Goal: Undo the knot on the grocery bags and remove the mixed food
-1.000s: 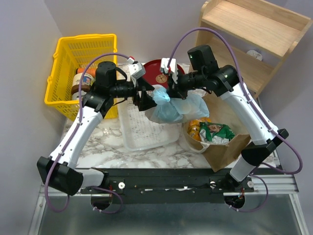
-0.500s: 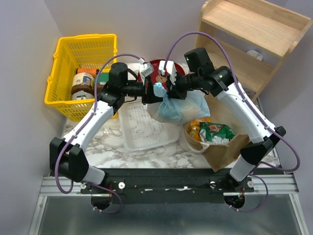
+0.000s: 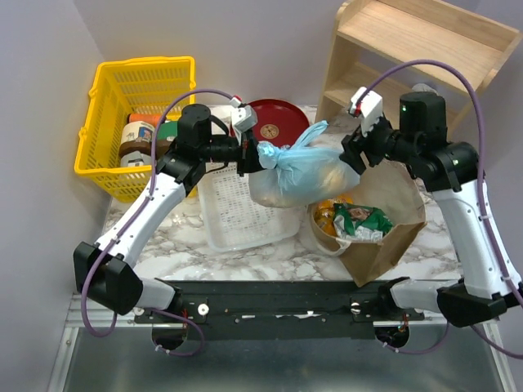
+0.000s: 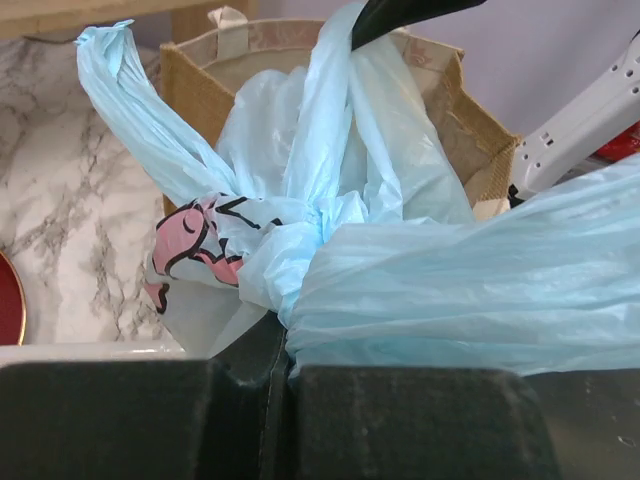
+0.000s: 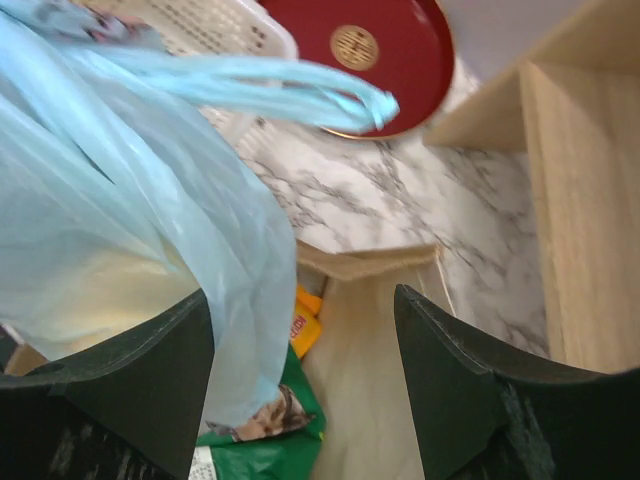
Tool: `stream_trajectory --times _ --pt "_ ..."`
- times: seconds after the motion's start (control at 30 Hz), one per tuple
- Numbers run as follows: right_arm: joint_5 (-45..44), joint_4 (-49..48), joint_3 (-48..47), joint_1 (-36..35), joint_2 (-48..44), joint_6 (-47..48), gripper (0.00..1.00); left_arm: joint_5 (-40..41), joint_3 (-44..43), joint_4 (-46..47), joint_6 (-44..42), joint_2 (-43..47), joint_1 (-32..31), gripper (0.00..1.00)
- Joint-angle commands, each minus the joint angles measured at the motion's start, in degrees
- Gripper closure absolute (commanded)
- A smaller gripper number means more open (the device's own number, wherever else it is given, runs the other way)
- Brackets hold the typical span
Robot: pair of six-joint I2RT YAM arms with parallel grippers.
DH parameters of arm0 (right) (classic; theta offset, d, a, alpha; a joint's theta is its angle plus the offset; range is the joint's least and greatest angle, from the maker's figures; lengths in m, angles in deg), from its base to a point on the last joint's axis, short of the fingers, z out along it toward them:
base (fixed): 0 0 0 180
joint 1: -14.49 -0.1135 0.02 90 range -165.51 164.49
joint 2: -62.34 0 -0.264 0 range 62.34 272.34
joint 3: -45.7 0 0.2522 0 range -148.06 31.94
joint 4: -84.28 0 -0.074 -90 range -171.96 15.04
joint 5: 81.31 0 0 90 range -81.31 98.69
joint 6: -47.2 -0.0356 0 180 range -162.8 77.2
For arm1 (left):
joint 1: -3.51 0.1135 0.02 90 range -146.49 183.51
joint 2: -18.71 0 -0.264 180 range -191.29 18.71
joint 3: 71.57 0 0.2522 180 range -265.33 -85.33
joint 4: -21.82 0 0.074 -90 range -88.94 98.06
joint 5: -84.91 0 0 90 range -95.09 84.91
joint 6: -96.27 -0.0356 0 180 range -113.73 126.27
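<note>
The light-blue plastic bag (image 3: 298,175) hangs over the white tray and the paper bag, bulging with contents I cannot make out. My left gripper (image 3: 249,155) is shut on the bag right beside its knot (image 4: 300,225), plastic pinched between the black fingers (image 4: 250,360). One loose handle tail (image 3: 315,131) sticks out to the right. My right gripper (image 3: 353,147) stands open, off to the right of the bag, holding nothing; its fingers (image 5: 470,380) hover over the brown paper bag (image 3: 384,237). Inside that bag lie a green crisp bag (image 3: 368,219) and a yellow-orange packet (image 5: 312,325).
A yellow basket (image 3: 139,90) with jars (image 3: 139,135) stands at the back left. A white slotted tray (image 3: 237,216) lies under the blue bag, a red plate (image 3: 274,122) behind it. A wooden shelf (image 3: 417,49) fills the back right corner.
My left gripper closed on the blue bag by the knot. My right gripper let go, opened and swung back to the right; a handle tail now trails free on that side.
</note>
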Motion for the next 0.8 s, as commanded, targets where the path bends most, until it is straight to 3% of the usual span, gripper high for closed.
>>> stream_trajectory --times 0.0,0.13,0.23,0.27,0.3,0.33,0.4,0.5,0.57,0.67,0.7,0.77 --pt "-13.33 5.80 8.81 5.49 -2.52 1.64 0.23 2.22 -4.67 5.14 3.49 0.90 0.94 1.00" --pt "-18.89 5.72 18.65 10.23 -4.18 2.35 0.23 1.87 -8.80 7.15 5.60 -0.33 0.94 1.00" --pt "-14.87 5.45 19.31 15.77 -5.59 2.44 0.22 1.52 -11.45 7.60 6.31 -1.21 0.94 1.00" --pt "-9.54 6.50 17.04 17.26 -6.03 2.35 0.22 1.34 -11.80 7.69 6.40 -1.56 0.94 1.00" --pt "5.39 8.34 14.49 19.97 -6.47 2.96 0.21 1.43 -11.71 7.69 6.48 -1.74 0.94 1.00" --pt "13.55 14.01 11.68 20.96 -6.82 4.36 0.21 1.43 -11.45 8.13 6.83 -1.74 0.94 1.00" --pt "25.52 16.35 4.12 20.97 -7.18 3.86 0.20 1.78 -9.96 8.66 7.10 -1.92 0.94 1.00" --pt "29.71 18.89 -6.07 20.97 -4.99 0.25 0.20 2.57 -8.55 9.19 7.28 -1.92 0.85 1.00" --pt "28.32 20.48 -9.34 21.06 -3.32 1.20 0.19 3.54 -8.20 9.27 7.36 -1.83 0.85 1.00" --pt "14.29 17.68 -4.46 21.06 -3.84 1.73 0.19 4.15 -9.25 9.80 7.19 -1.83 0.94 1.00" --pt "3.28 15.58 -1.65 20.97 -4.10 2.17 0.20 4.41 -9.86 9.45 6.75 -1.74 0.94 1.00" --pt "-7.68 13.90 7.32 21.06 -3.67 3.22 0.20 5.12 -12.05 7.96 5.61 -2.00 1.11 1.00"
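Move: The blue bag's knot sits about 6 cm to the right of the closed left fingers and level with them. The white basket lies roughly 8 cm ahead, 4 cm left and 32 cm below that hand. From the open right hand the knot is some 17 cm left, at its height and neither ahead nor back; the paper bag is about 3 cm back, 7 cm right and 26 cm below. Open right hand dips away rightward from the blue bag, then backs up; left keeps its pinch, lifting about 5 cm. ##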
